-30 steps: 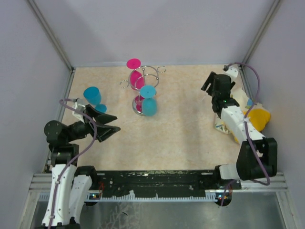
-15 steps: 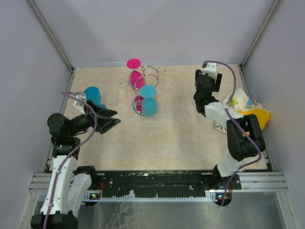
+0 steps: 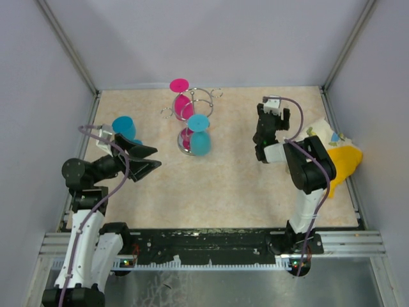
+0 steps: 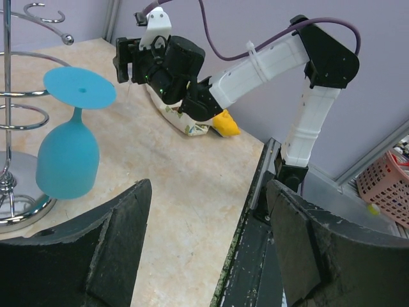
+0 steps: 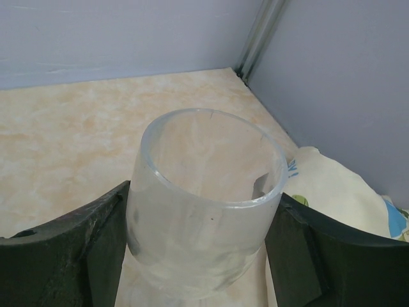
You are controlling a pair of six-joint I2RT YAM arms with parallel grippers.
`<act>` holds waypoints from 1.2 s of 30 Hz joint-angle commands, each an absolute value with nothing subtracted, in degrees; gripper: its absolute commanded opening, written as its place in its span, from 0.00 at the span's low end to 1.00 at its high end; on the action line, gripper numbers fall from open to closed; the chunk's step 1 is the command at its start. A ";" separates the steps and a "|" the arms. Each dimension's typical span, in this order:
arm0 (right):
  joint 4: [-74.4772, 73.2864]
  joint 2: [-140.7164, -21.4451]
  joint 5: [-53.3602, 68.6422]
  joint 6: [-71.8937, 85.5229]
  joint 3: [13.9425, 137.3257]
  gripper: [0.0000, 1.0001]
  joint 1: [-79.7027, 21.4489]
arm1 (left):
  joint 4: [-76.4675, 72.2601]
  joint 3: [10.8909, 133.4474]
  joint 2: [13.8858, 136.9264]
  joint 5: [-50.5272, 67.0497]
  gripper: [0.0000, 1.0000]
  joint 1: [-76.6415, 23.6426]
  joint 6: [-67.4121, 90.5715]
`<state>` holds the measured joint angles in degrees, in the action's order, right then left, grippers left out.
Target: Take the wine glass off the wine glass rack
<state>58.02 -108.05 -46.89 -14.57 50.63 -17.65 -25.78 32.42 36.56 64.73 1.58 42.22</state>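
Note:
The wine glass rack (image 3: 203,97), silvery wire on a round base, stands at the back middle; in the left wrist view the rack (image 4: 7,131) shows at the left edge. A blue wine glass (image 3: 199,138) (image 4: 68,160) and a pink wine glass (image 3: 181,102) hang upside down from it. My left gripper (image 3: 151,165) (image 4: 209,187) is open and empty, to the left of the rack. My right gripper (image 3: 266,123) (image 5: 203,192), right of the rack, is shut on a clear glass (image 5: 206,211), one finger against each side.
A second blue glass (image 3: 123,126) stands near the left wall, just behind my left gripper. A printed cloth (image 3: 321,136) (image 5: 332,185) and a yellow object (image 3: 346,160) lie against the right wall. A pink basket (image 4: 385,192) sits off the table.
My right arm has folded and swung left, turning its gripper nearly in place. The left arm shifted only slightly.

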 commanded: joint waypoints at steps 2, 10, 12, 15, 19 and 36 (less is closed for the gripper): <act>69.56 -108.92 -48.09 -14.52 50.04 0.54 -18.07 | -26.66 33.35 36.39 65.43 0.78 1.25 41.70; 77.85 -112.77 -47.83 -18.02 48.88 0.59 -18.52 | -27.67 32.67 37.24 64.79 0.78 1.25 42.58; 79.79 -113.29 -48.79 -19.43 48.42 0.69 -18.97 | -28.05 32.61 37.41 64.69 0.78 1.29 42.81; 80.67 -113.04 -49.15 -19.26 47.43 0.87 -19.11 | -28.42 32.76 37.81 64.69 0.78 1.26 42.89; 82.67 -111.73 -49.53 -18.54 45.08 0.99 -19.34 | -28.94 32.71 38.68 64.90 0.78 1.25 43.17; 83.37 -98.64 -51.74 -23.99 41.23 0.99 -23.12 | -30.15 31.90 40.08 64.16 0.78 1.30 43.57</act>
<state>80.44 -105.36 -49.91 -22.92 41.93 -21.87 -28.62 32.18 39.79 64.64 1.58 43.70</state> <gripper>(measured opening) 0.992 0.779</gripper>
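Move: Between the right hand's open-ended pinch, the clear wine glass is upright, its middle straight below the hand point by about 3 cm. The cloth lies some 20 cm to the right of the hand, 11 cm back and 9 cm lower; the teal glass on the rack hangs about 30 cm to its left and 11 cm back, near its height. From the left hand the clear glass is roughly 29 cm ahead, 41 cm right and 22 cm lower. Letting go of the clear wine glass, the right hand first stays in place, tipping its fingertips up a little, then opens wide and backs off the bowl while sinking about 1.5 cm. Still drawing back, it turns upward and climbs some 5 cm, ending about 3.5 cm back, slightly left, with the fingers tipped up about 10 degrees. ##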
